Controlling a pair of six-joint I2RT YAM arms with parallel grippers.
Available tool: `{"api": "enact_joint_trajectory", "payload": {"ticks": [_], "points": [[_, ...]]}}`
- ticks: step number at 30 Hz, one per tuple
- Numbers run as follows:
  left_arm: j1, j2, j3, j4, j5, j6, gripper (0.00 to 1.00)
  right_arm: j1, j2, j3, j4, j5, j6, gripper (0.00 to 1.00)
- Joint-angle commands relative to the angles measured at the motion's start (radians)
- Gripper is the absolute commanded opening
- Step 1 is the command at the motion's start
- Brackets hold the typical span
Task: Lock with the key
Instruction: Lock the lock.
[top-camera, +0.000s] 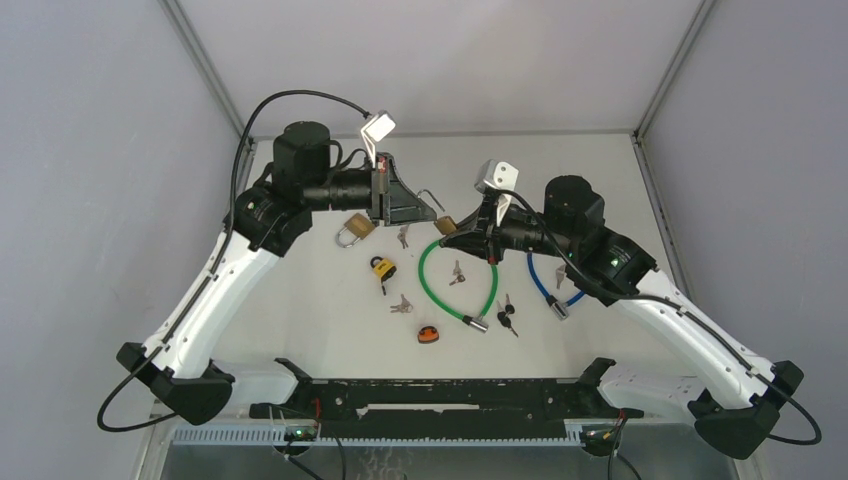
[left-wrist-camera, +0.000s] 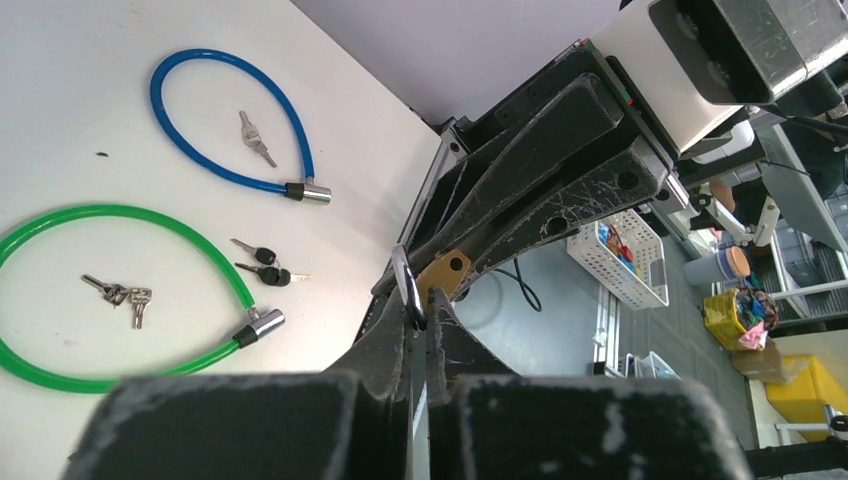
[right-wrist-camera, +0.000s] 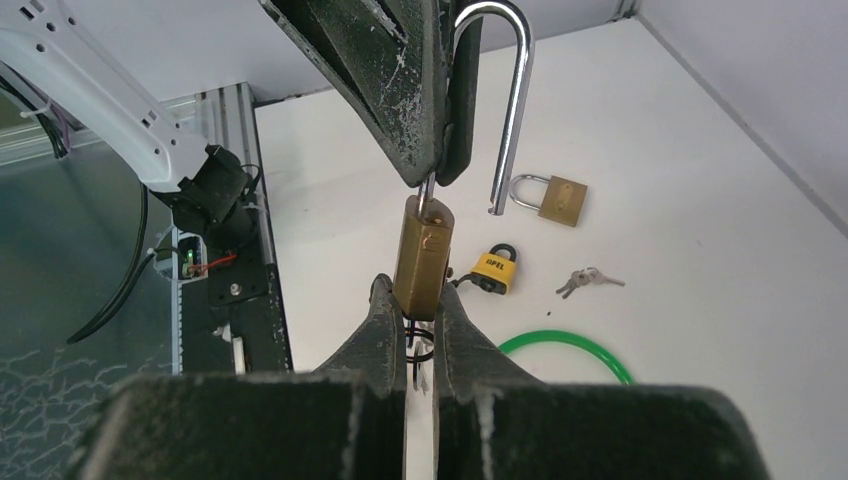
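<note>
A brass padlock (right-wrist-camera: 422, 255) hangs in the air between my two grippers, above the back middle of the table (top-camera: 320, 300). Its steel shackle (right-wrist-camera: 512, 100) stands open, one leg free. My left gripper (left-wrist-camera: 420, 310) is shut on the shackle (left-wrist-camera: 404, 285) from the left. My right gripper (right-wrist-camera: 410, 292) is shut from the right on the key, whose ring (right-wrist-camera: 420, 345) shows between the fingers; its fingertips hug the padlock's lower end. From the top the padlock (top-camera: 445, 225) sits where the left gripper (top-camera: 436, 212) and right gripper (top-camera: 450, 229) meet.
On the table lie a second brass padlock (top-camera: 353, 230), a yellow padlock (top-camera: 382, 267), a green cable lock (top-camera: 422, 275), a blue cable lock (top-camera: 538, 285), loose key bunches (top-camera: 401, 305) (top-camera: 457, 272) (top-camera: 506, 315) and a small orange item (top-camera: 429, 334).
</note>
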Motion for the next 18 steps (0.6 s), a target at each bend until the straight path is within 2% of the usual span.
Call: {"api": "enact_joint_trajectory", "payload": {"ticks": [1, 2, 3, 4, 8, 11, 12, 13, 16, 18], "points": [[-0.003, -0.032, 0.032, 0.047, 0.061, 0.026, 0.03, -0.006, -0.006, 0.044, 0.055, -0.01, -0.015, 0.0], [-0.002, -0.035, 0.025, 0.062, 0.067, 0.028, 0.12, -0.006, -0.007, 0.043, 0.053, -0.01, -0.015, 0.0], [-0.001, -0.039, 0.016, 0.076, 0.064, 0.038, 0.25, -0.006, -0.008, 0.043, 0.052, -0.011, -0.014, 0.0], [-0.001, -0.045, 0.013, 0.084, 0.048, 0.054, 0.28, -0.006, -0.008, 0.043, 0.051, -0.013, -0.013, 0.0], [-0.001, -0.047, 0.001, 0.124, 0.025, 0.082, 0.28, -0.005, -0.008, 0.043, 0.049, -0.018, -0.008, 0.0], [-0.001, -0.038, -0.012, 0.134, 0.036, 0.051, 0.17, -0.003, -0.013, 0.044, 0.041, -0.016, -0.007, 0.0], [-0.001, -0.039, -0.021, 0.135, 0.038, 0.045, 0.16, -0.002, -0.015, 0.044, 0.039, -0.014, -0.007, 0.0], [-0.001, -0.042, -0.031, 0.14, 0.038, 0.042, 0.17, -0.001, -0.017, 0.043, 0.037, -0.015, -0.008, 0.0], [-0.001, -0.046, -0.053, 0.171, 0.022, 0.03, 0.31, 0.002, -0.016, 0.043, 0.037, -0.024, -0.009, 0.0], [-0.001, -0.039, -0.051, 0.18, 0.015, 0.025, 0.32, 0.007, -0.014, 0.044, 0.038, -0.025, -0.007, 0.0]]}}
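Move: The left hand is already shut at the long leg of the gold padlock's open shackle; the shackle's middle is about 1 cm ahead of it and 1 cm to its right. The padlock body lies some 2 cm to its right and 4 cm below, neither ahead nor back. The green cable loop is on the table about 7 cm ahead and 4 cm right. From the right hand, the shackle lies roughly 5 cm above, 1 cm ahead and 1 cm left. The left fingers let go of the shackle's long leg, parting to roughly a third of their range to straddle it. The hand meanwhile rises about 1.5 cm away from the padlock body, rolling some 5 degrees about its finger line, then sinks back about half a centimetre with the fingers still open. The right hand stays in place and keeps its pinch on the body. ##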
